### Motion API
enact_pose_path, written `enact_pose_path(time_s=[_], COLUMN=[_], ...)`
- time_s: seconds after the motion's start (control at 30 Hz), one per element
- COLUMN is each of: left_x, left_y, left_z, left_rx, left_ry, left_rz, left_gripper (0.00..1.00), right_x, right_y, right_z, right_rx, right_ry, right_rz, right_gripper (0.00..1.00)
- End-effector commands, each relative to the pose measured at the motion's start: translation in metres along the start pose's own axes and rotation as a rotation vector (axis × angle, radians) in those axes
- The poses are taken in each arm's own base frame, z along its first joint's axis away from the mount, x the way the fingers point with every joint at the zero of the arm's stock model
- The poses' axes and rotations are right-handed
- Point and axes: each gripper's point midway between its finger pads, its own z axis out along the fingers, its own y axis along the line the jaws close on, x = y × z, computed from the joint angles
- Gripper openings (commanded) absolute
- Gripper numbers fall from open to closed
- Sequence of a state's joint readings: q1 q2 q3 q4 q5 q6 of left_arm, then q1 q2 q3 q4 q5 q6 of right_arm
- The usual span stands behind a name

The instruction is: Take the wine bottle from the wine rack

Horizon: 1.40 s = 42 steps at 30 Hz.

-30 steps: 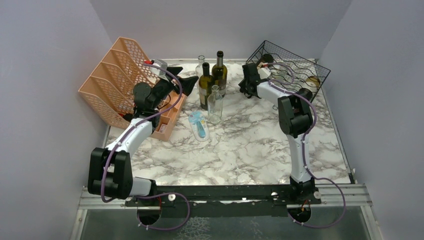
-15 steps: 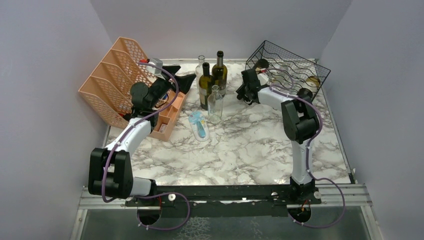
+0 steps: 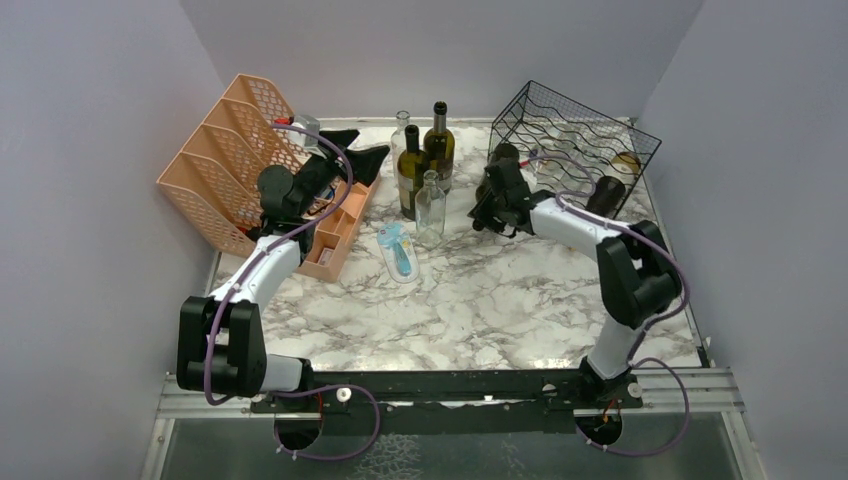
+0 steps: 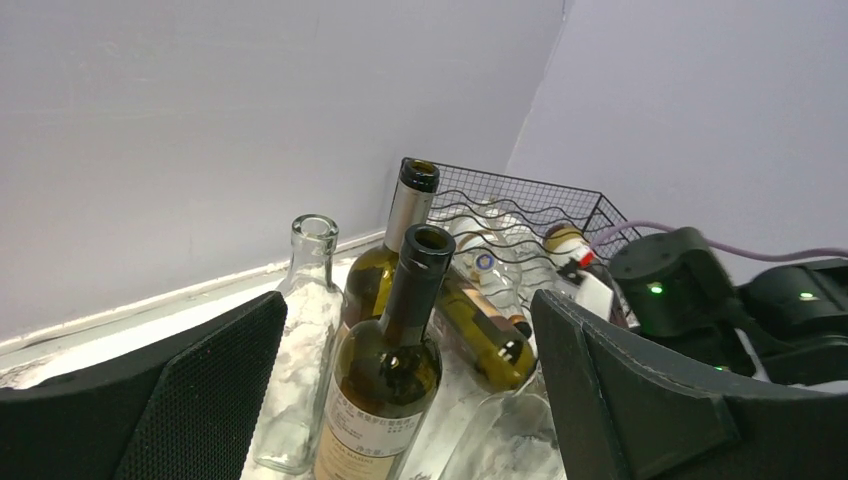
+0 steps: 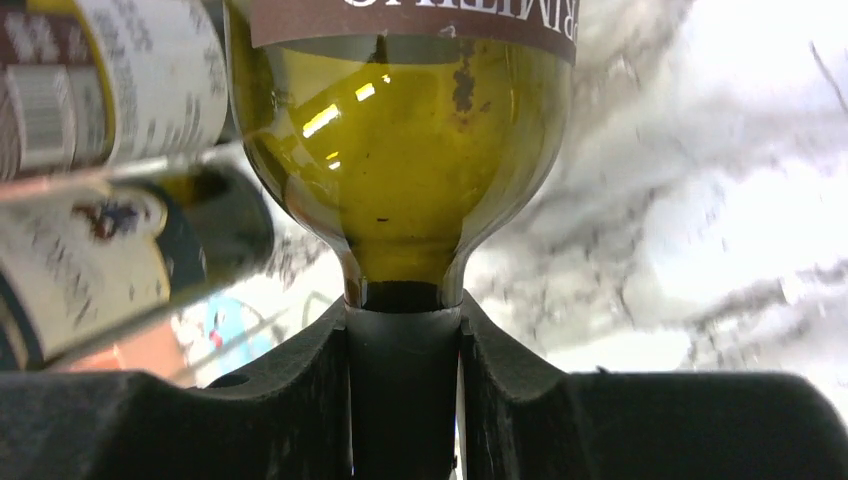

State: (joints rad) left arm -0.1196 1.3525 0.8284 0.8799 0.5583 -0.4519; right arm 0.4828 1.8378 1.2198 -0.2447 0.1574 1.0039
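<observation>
The black wire wine rack stands at the back right. My right gripper hangs just in front of its left side, low over the marble. It is shut on the neck of a wine bottle of olive-green glass with a brown label; the fingers press the neck from both sides. The same bottle shows tilted between the standing bottles and the rack, outside the wires. From above the gripper hides most of it. My left gripper hovers open beside the peach organizer, holding nothing.
Two dark wine bottles and two clear ones stand left of my right gripper. Other bottles lie in the rack. A blue packet lies mid-table. A peach mesh organizer and small tray sit left.
My right gripper has drawn back from the rack's left opening toward the front, bringing the bottle out with it, and its elbow has swung right. The left arm has barely moved.
</observation>
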Motion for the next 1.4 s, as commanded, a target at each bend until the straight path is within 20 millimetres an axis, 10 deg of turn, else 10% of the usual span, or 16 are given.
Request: enact_pose_path(time_s=[0.0,0.3,0.57,0.83,1.03,1.37], left_x=[-0.023,-0.028,-0.008,0.067,0.151,0.219], left_y=[-0.010,-0.042,-0.161,-0.271,-0.292,-0.301], left_z=[0.003,0.003,-0.018,-0.054,-0.070,-0.079], left_rx=[0.045,0.118,0.510,0.913,1.081,1.095], left_ry=[-0.053,-0.072,-0.112,-0.028,0.228,0.385], left_rz=[0.035,0.117,0.475,0.623,0.694,0.683], left_gripper=[0.99,0.99,0.99,0.99,0.99,0.99], right_x=[0.018,0.053,0.065,0.084,0.101,0.127], right_y=[-0.007,-0.045,-0.076,-0.074,-0.089,-0.101], right_z=[-0.049,-0.122,-0.158,-0.207,-0.244,-0.282], right_rx=[-0.038,-0.049,-0.044,-0.192,-0.236,-0.390], right_ry=[0.072,0.234,0.296,0.420,0.498,0.578], right_rz=[0.000,-0.130,-0.323,-0.446,-0.443,-0.506], right_gripper=[0.22,0.11,0.01,0.01,0.01,0.01])
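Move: The right hand already pinches the wine bottle by its neck, the bottle's middle about 9 cm ahead, 4 cm right and 4 cm above the hand point; from the left hand that middle is roughly 9 cm ahead, 27 cm right and 23 cm below. The clear near table is some 24 cm back and 5 cm right of the right hand, 8 cm below. From that hand, the clear bottle stands about 12 cm left and 3 cm back, the front dark bottle 16 cm left and 4 cm ahead. Back towards the robot, about 29 cm, the right hand draws the bottle by the neck away from the rack, rising some 8 cm and turning counter-clockwise so its base swings left. The left hand, fingers still wide open, sweeps back and right, then sinks, closing in on the bottle's base end as its wrist rolls and swings clockwise. ##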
